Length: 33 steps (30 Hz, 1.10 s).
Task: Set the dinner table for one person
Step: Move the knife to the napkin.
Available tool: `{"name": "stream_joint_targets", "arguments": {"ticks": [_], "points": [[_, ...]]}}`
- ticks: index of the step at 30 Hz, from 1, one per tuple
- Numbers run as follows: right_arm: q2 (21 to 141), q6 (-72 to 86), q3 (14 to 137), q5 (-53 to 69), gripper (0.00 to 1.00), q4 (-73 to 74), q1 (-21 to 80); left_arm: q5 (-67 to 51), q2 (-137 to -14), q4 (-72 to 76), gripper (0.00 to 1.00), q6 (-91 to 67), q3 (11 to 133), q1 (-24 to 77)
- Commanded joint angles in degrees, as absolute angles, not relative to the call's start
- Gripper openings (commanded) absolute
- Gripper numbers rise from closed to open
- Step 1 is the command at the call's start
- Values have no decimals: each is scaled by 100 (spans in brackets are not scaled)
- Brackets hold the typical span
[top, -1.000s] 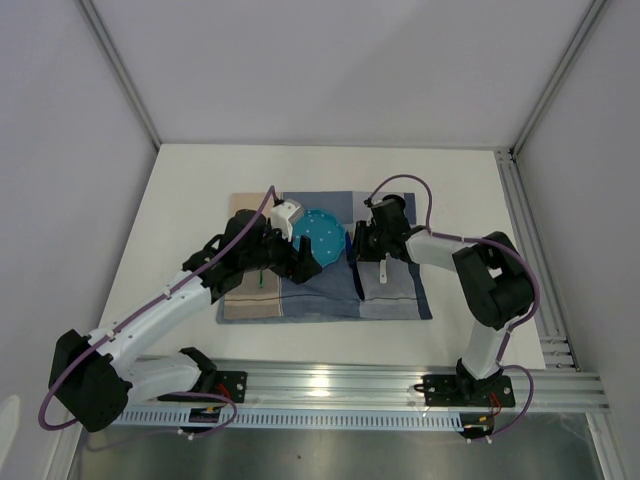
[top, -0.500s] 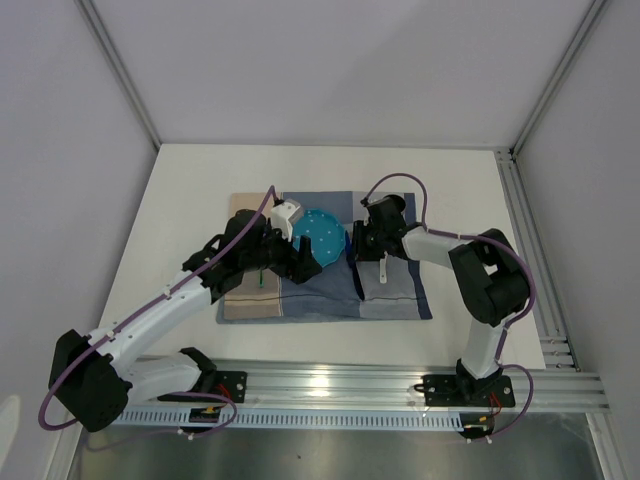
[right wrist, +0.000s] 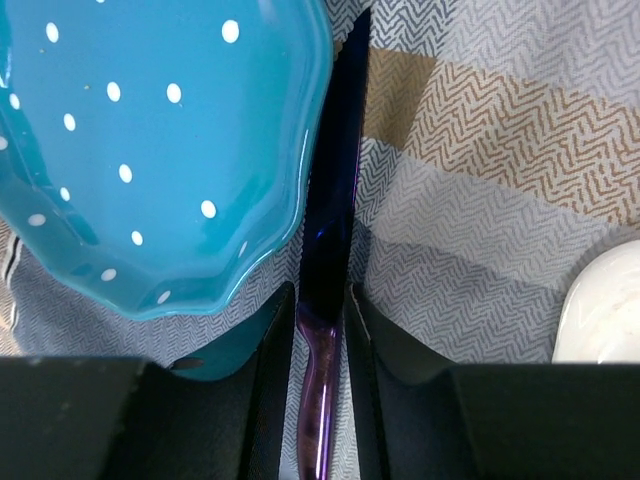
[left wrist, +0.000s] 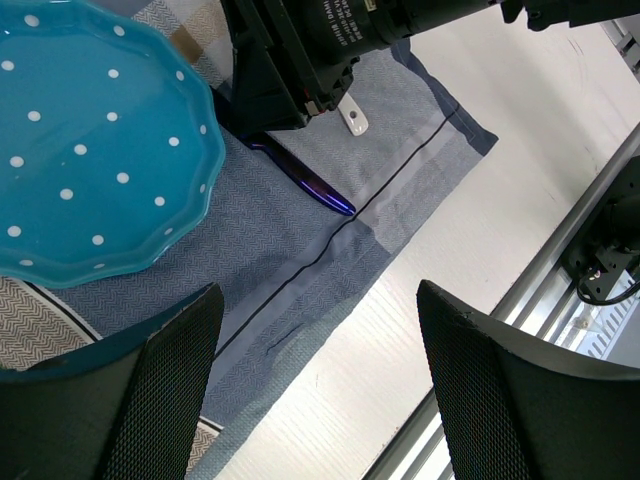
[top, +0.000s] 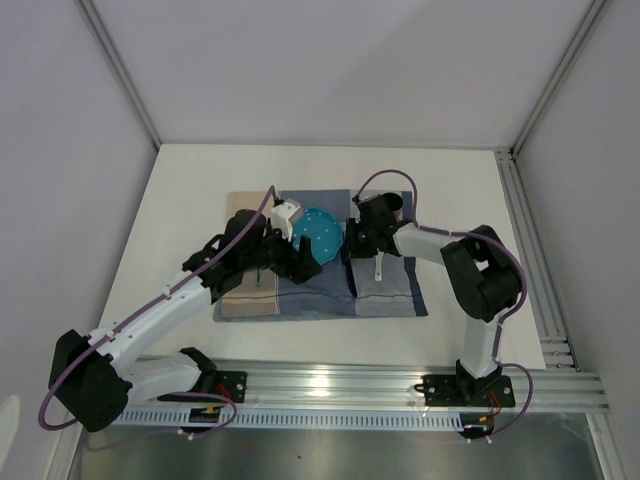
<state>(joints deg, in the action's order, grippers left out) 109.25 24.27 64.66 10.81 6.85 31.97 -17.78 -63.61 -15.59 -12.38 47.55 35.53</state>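
On the white dinner table (top: 180, 200) lies a blue-and-beige checked placemat (top: 400, 295), and on it rests a teal dotted plate (top: 322, 230). Just right of the plate lies a dark blue knife (right wrist: 335, 200) with a purple handle. My right gripper (right wrist: 320, 330) is low over the cloth with its fingers pressed close on both sides of the knife, where blade meets handle. My left gripper (left wrist: 320, 390) hangs wide open above the placemat's near edge, beside the plate (left wrist: 90, 150), with nothing between its fingers.
A white spoon (top: 380, 268) lies on the placemat right of the knife. A thin green utensil (top: 259, 277) shows beside the left arm. Silver rails (top: 400, 385) run along the table's near and right edges.
My right gripper has shifted a little to the left and its jaws have narrowed slightly on the knife. The placemat's right side slid left with it. The left arm has not moved.
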Motion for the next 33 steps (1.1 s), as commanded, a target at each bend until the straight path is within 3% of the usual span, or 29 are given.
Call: {"name": "stream_joint_targets", "arguments": {"ticks": [1, 10, 16, 33], "points": [[11645, 2162, 6381, 221, 31, 1572, 3419, -1793, -6293, -1441, 82, -1134, 4772, 3595], [11909, 2241, 6442, -755, 20, 2021, 3551, -1802, -6284, -1441, 82, -1134, 4781, 3595], [11918, 2303, 6460, -949, 1, 2162, 3551, -1802, -6249, -1441, 82, -1142, 4764, 3595], [10927, 2417, 6303, -1141, 2, 1943, 3551, -1714, -6223, -1459, 82, -1169, 4755, 3595]]}}
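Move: The knife lies lengthwise under the right hand, its blade-handle joint just about at the slightly open fingertips and its middle about 1 cm back and 1 cm below. The plate's middle is about 9 cm left and 5 cm ahead, the spoon about 6 cm right and level with the hand, the mug some 12 cm ahead and 8 cm right. From the left hand, the knife is roughly 9 cm ahead, 8 cm right and 17 cm lower. The right hand slides about 3 cm forward along the knife, then veers slightly right, fingers shutting beside the blade. ##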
